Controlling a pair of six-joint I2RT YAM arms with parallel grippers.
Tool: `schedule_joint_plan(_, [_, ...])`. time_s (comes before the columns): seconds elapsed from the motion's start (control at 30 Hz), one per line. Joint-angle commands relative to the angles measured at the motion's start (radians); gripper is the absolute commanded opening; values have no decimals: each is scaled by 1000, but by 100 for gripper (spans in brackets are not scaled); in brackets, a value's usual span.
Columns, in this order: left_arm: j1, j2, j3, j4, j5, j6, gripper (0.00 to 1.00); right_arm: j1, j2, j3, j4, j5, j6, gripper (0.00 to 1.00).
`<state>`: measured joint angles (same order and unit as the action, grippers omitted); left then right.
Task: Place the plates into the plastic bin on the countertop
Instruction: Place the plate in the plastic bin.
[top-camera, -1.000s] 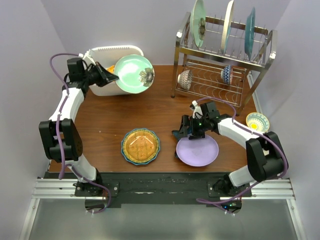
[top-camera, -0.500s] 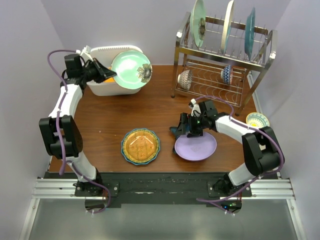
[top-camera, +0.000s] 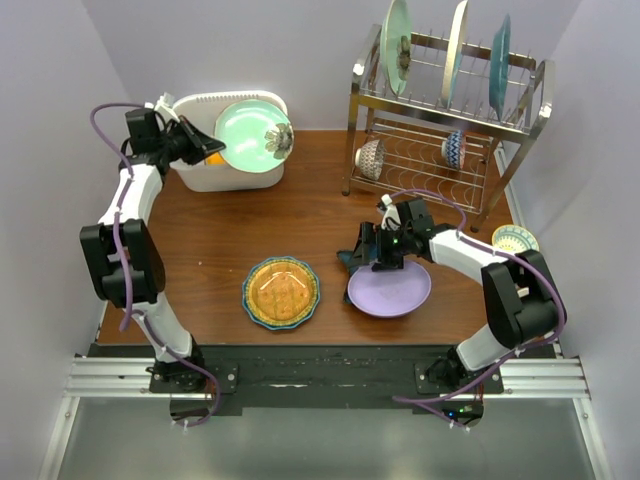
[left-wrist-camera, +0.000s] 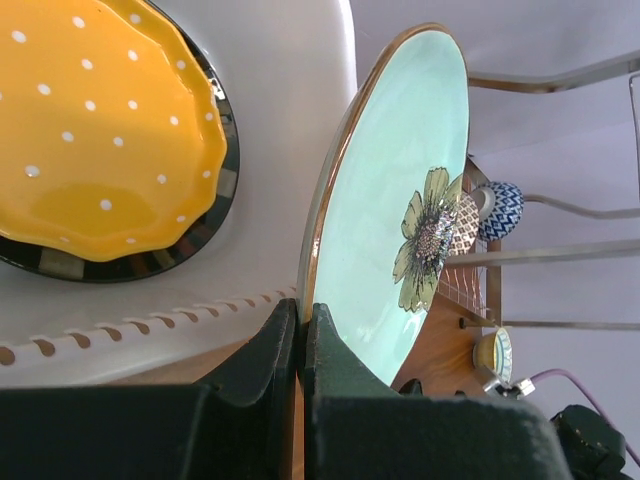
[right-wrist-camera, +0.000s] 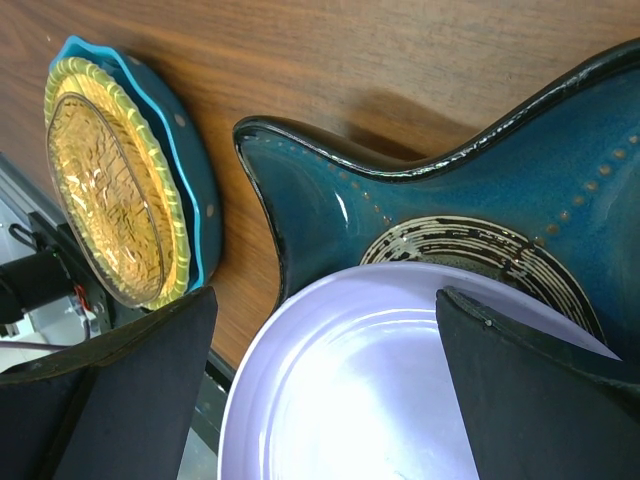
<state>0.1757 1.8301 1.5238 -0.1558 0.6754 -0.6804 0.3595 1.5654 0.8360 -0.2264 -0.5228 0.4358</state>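
Observation:
My left gripper (top-camera: 207, 150) is shut on the rim of a mint-green plate (top-camera: 252, 135) with a flower print, and holds it tilted on edge over the white plastic bin (top-camera: 205, 178). In the left wrist view the jaws (left-wrist-camera: 300, 322) pinch that plate's (left-wrist-camera: 385, 210) edge. An orange dotted plate (left-wrist-camera: 100, 130) lies in the bin (left-wrist-camera: 290, 120) on a black-rimmed one (left-wrist-camera: 205, 215). My right gripper (top-camera: 372, 262) stands open over the lavender plate's (top-camera: 390, 290) left edge. In the right wrist view the fingers (right-wrist-camera: 130, 390) straddle the lavender plate (right-wrist-camera: 350, 400), which rests on a blue star-shaped plate (right-wrist-camera: 450, 190). An amber plate (top-camera: 281, 292) lies on the countertop (top-camera: 300, 215).
A steel wire dish rack (top-camera: 445, 120) at the back right holds three upright plates, with two small bowls (top-camera: 371, 157) on its lower shelf. A small yellow bowl (top-camera: 515, 241) sits at the right edge. The amber plate (right-wrist-camera: 105, 190) lies just left of the star plate.
My left arm has carried the mint-green plate back and to the left, further over the bin. My right gripper, still open, and the lavender plate have shifted slightly left and back.

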Motion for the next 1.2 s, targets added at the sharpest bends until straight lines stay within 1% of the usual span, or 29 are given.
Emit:
schedule_joint_plan(0.0, [11, 7, 102, 137, 30, -67, 0, 1, 19, 32, 62, 17, 7, 95])
schedule_joint_plan(0.2, [18, 57, 151, 142, -17, -102, 0, 1, 21, 32, 62, 17, 7, 95])
schedule_joint_plan(0.37, [18, 116, 205, 140, -27, -133, 0, -1, 25, 31, 61, 17, 4, 95])
schedule_joint_plan(0.4, [19, 124, 222, 174, -27, -139, 0, -1, 25, 31, 61, 17, 4, 95])
schedule_joint_plan(0.5, [19, 150, 245, 177, -30, -148, 0, -1, 25, 28, 64, 17, 4, 95])
schedule_joint_plan(0.8, [21, 164, 243, 258, -83, -139, 0, 1, 27, 18, 78, 10, 11, 95])
schedule_joint_plan(1.17, [21, 195, 251, 259, -145, -105, 0, -1, 16, 20, 73, 4, 14, 95])
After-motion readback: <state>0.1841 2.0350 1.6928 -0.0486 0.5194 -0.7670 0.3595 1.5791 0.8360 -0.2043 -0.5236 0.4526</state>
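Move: The left hand holds the mint plate pinched by its edge, high over the bin's front rim, with the plate reaching out to the right. The middle of the plastic bin lies about 9 cm ahead, 4 cm to the left and some 16 cm below. The yellow plate inside is roughly 7 cm ahead, 2 cm left and 18 cm below; the pie dish stands some 31 cm back and 12 cm right on the tabletop. From the right hand, the bin's middle is about 31 cm ahead and 39 cm left, near level. The left hand carries the mint plate forward about 7 cm, quickly at first and then easing, and some 3.5 cm to the left, coming in from over the front rim towards the middle of the plastic bin. It also sinks about 2 cm early on and turns some 10 degrees counter-clockwise, while the shut fingers keep their pinch on the plate's edge and the plate stays above the yellow one. ##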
